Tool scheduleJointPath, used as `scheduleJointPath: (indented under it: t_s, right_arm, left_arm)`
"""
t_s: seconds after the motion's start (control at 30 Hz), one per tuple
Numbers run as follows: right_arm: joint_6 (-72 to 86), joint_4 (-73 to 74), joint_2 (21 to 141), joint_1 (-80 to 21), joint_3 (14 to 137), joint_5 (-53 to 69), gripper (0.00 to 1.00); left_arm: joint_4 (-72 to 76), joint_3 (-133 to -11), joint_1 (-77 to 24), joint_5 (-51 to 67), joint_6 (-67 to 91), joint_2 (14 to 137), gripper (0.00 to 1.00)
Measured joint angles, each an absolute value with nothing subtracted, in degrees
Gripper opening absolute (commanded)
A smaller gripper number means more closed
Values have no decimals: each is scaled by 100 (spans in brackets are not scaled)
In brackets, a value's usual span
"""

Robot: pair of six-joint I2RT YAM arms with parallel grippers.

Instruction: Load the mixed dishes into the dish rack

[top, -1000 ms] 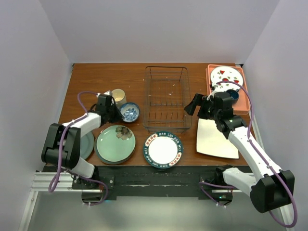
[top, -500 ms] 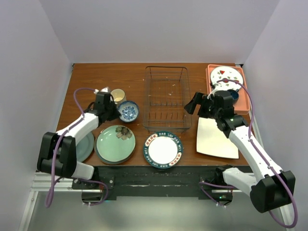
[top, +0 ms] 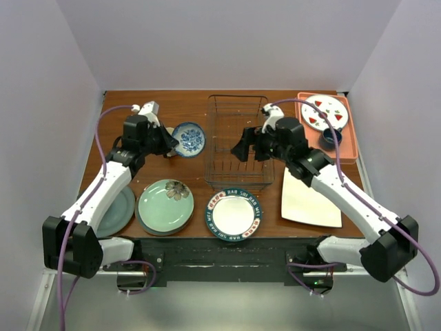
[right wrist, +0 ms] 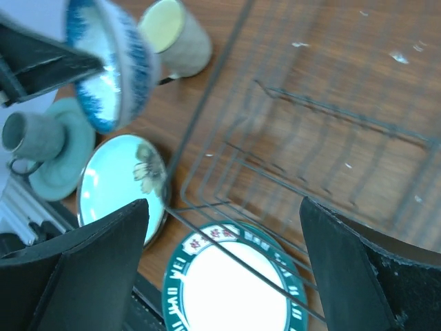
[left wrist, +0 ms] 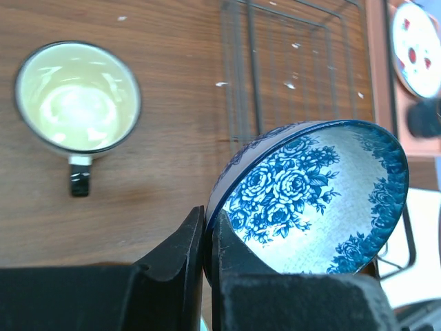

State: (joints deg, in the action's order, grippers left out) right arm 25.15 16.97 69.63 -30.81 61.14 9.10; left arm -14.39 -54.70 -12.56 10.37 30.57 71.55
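Note:
My left gripper (left wrist: 209,221) is shut on the rim of the small blue-white patterned bowl (left wrist: 313,196), which hangs tilted above the table just left of the dish rack (top: 238,141). The cream mug (left wrist: 77,96) stands on the wood below it. My right gripper (right wrist: 224,203) is open and empty over the rack's near half. The pale green flower plate (top: 165,205) lies at the front left on a darker teal plate rim (top: 140,219). The white plate with a dark patterned rim (top: 234,215) lies in front of the rack. The white square plate (top: 309,200) lies to its right.
An orange tray (top: 348,148) at the back right holds a white plate with red marks (top: 324,114) and a dark blue cup (top: 331,136). A grey-green plate with a small grey cup (right wrist: 31,134) sits at the front left, under my left arm.
My left gripper closed on the bowl and lifted it off the table. My right gripper swung left from the square plate to above the rack.

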Motion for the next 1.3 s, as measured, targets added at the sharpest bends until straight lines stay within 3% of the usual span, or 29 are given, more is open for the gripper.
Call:
scheduleJointPath:
  t_s: [0.27,0.37,0.63,0.73,0.8,0.9,1.17,1.3]
  right_arm:
    - [2241,1529,7544,-4150,6928,460,92]
    - [2200,1503,7795,-4388,7126,268,86]
    - [2235,1531,8488,-4770,7443,-558,53]
    - [2311,1542,8549,-4812,7448,-825,36]
    - [2412,1518,8562,-4836,7481,-954,17]
    - [2515,1525,8608,-4880,7588,-1162,0]
    - [2724,1787,9037,-4873,8158,-1699,0]
    - [2773,1848,9059,-4915,8239,-1903,0]
  left_arm:
    - [-1415,-5489,-1420,1627,2908,7155,0]
    - [-1389,-5489,-1492,1706,2884,7155,0]
    - [-1267,-5489,-1623,1778,2886,7144,0]
    - [-1219,-5487,-1627,1754,2888,7120,0]
    - [-1164,-5485,-1632,1726,2893,7105,0]
    - [-1100,-5485,-1649,1680,2893,7094,0]
    - [-939,-5474,-1619,1540,2884,7065,0]
    - [-937,-5472,-1621,1511,2877,7002,9]
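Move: Up in the air between the hands, the blue-and-white bowl hangs by its left rim from the left fingers, its middle about 5 cm right of that hand and 1 cm ahead. From the open right hand the bowl lies some 19 cm left, 3 cm ahead and 2 cm lower. Under the right hand stands the dish rack, its middle roughly 8 cm ahead, dead centre sideways, 18 cm down. The cream mug is about 7 cm ahead of the left hand, 5 cm left and 15 cm below. Swinging left about 10 cm over the rack, the right hand arcs up slightly and dips back to the bowl's free right rim, then shuts its wide-open fingers on that rim while easing 3 cm forward. Meanwhile the left hand keeps its pinch and brings the bowl some 4 cm right to meet it, turning about 10 degrees clockwise, then lifts it 3 cm. ##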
